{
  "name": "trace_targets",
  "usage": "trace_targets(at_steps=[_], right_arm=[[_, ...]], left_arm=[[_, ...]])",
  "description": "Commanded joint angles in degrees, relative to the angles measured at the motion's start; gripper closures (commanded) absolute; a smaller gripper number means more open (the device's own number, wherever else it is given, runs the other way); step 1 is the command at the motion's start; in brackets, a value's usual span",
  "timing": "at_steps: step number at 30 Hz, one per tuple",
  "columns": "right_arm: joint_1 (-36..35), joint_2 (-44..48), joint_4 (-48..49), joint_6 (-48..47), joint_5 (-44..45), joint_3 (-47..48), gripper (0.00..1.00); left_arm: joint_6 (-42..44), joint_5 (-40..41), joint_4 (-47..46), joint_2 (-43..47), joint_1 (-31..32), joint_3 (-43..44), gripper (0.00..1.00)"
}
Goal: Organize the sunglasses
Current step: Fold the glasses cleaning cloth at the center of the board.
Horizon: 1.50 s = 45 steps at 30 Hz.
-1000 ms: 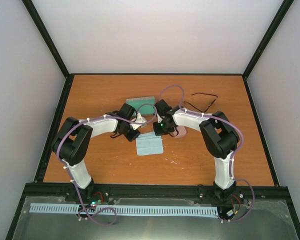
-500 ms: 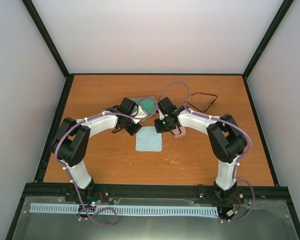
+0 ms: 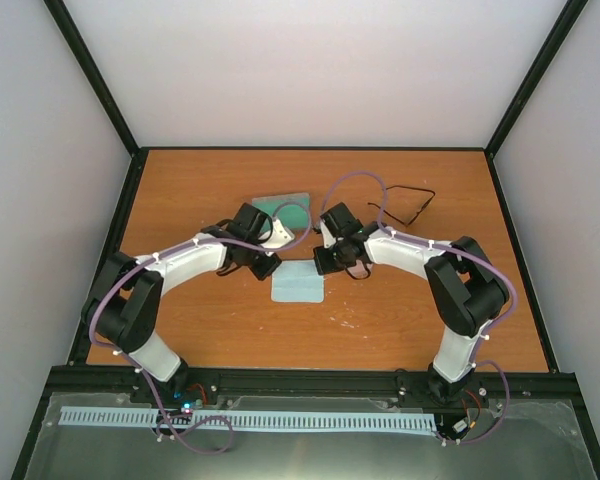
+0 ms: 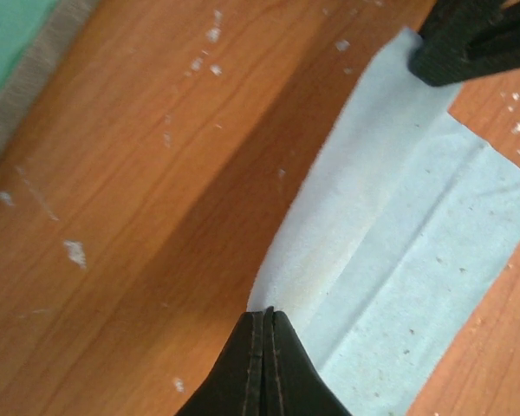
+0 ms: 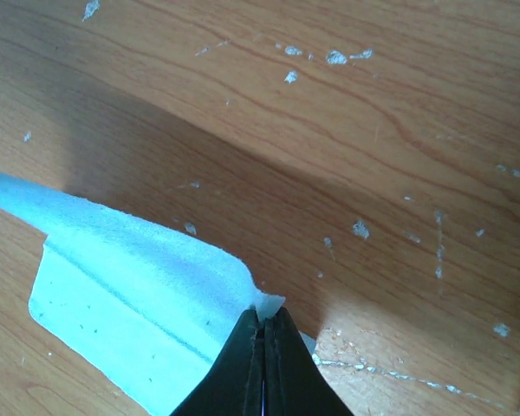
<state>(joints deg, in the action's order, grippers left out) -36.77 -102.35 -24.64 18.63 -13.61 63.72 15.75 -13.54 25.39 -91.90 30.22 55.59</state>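
The sunglasses point(image 3: 405, 203), thin black frame with arms open, lie on the table at the back right, apart from both grippers. A light-blue cloth point(image 3: 298, 286) lies mid-table. My left gripper point(image 3: 267, 267) is shut on its far left corner, and my right gripper point(image 3: 323, 264) is shut on its far right corner. In the left wrist view the shut gripper point(image 4: 266, 314) pinches the cloth point(image 4: 399, 234), whose held edge is raised and folded. In the right wrist view the shut gripper point(image 5: 265, 314) pinches a cloth point(image 5: 130, 286) corner.
An open case with a green lining point(image 3: 281, 208) lies behind the left gripper and shows at the corner of the left wrist view point(image 4: 9, 43). The right gripper's fingers point(image 4: 477, 43) show in the left wrist view. Black frame rails edge the wooden table point(image 3: 180, 200).
Both arms have stretched out and shifted slightly. The cloth's far edge is now lifted between the two grippers. The pink case seen beside the right gripper earlier is now partly hidden.
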Motion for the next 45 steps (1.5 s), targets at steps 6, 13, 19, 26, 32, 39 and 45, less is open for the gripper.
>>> trace_targets(at_steps=[6, 13, 19, 26, 32, 39, 45], right_arm=[[-0.07, 1.68, 1.16, -1.23, -2.22, -2.54, 0.96], [-1.04, 1.33, 1.74, -1.43, -5.02, -5.14, 0.90], [-1.19, 1.54, 2.50, -1.23, -7.05, -7.34, 0.85], [-1.19, 2.03, 3.78, -1.06, -9.28, -8.73, 0.70], [-1.19, 3.49, 3.76, -0.42, -9.17, -9.99, 0.67], [-0.63, 8.08, 4.56, 1.31, -6.89, -11.69, 0.53], [-0.23, 8.70, 4.44, 2.45, -4.38, -10.55, 0.50]], left_arm=[[0.40, 0.24, -0.37, 1.88, 4.16, -2.94, 0.99], [1.83, 1.49, -0.83, 2.97, 5.34, -5.13, 1.00], [2.83, 2.92, -1.68, 4.17, 6.85, -6.63, 1.00], [4.06, 4.35, -2.10, 5.83, 8.76, -7.73, 1.00], [4.96, 6.12, -2.77, 6.96, 12.14, -10.75, 0.99], [6.36, 8.20, -3.87, 7.50, 12.40, -14.24, 0.99], [7.83, 10.29, -5.78, 7.69, 12.40, -15.78, 0.95]])
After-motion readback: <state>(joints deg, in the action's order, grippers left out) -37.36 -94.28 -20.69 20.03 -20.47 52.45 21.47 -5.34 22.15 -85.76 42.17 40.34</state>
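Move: The cloth, its far corners pinched and lifted by both hands, has its middle about 5 cm back, 5 cm to the right and 6 cm below the left hand; from the right hand it is roughly 5 cm back, 5 cm to the left and 4 cm down. The open green case lies some 13 cm ahead of the left hand and 1 cm to its right. The pink case sits about 4 cm ahead and 8 cm to the right of the right hand. The cloth's lifted far edge is carried back over its near part: the left hand, still pinching its corner, comes back about 9 cm while sinking 5 cm and turning slightly clockwise. The right hand draws its corner back some 5 cm and down onto the cloth, opens to about half and lets go, then rises nearly 3 cm. ##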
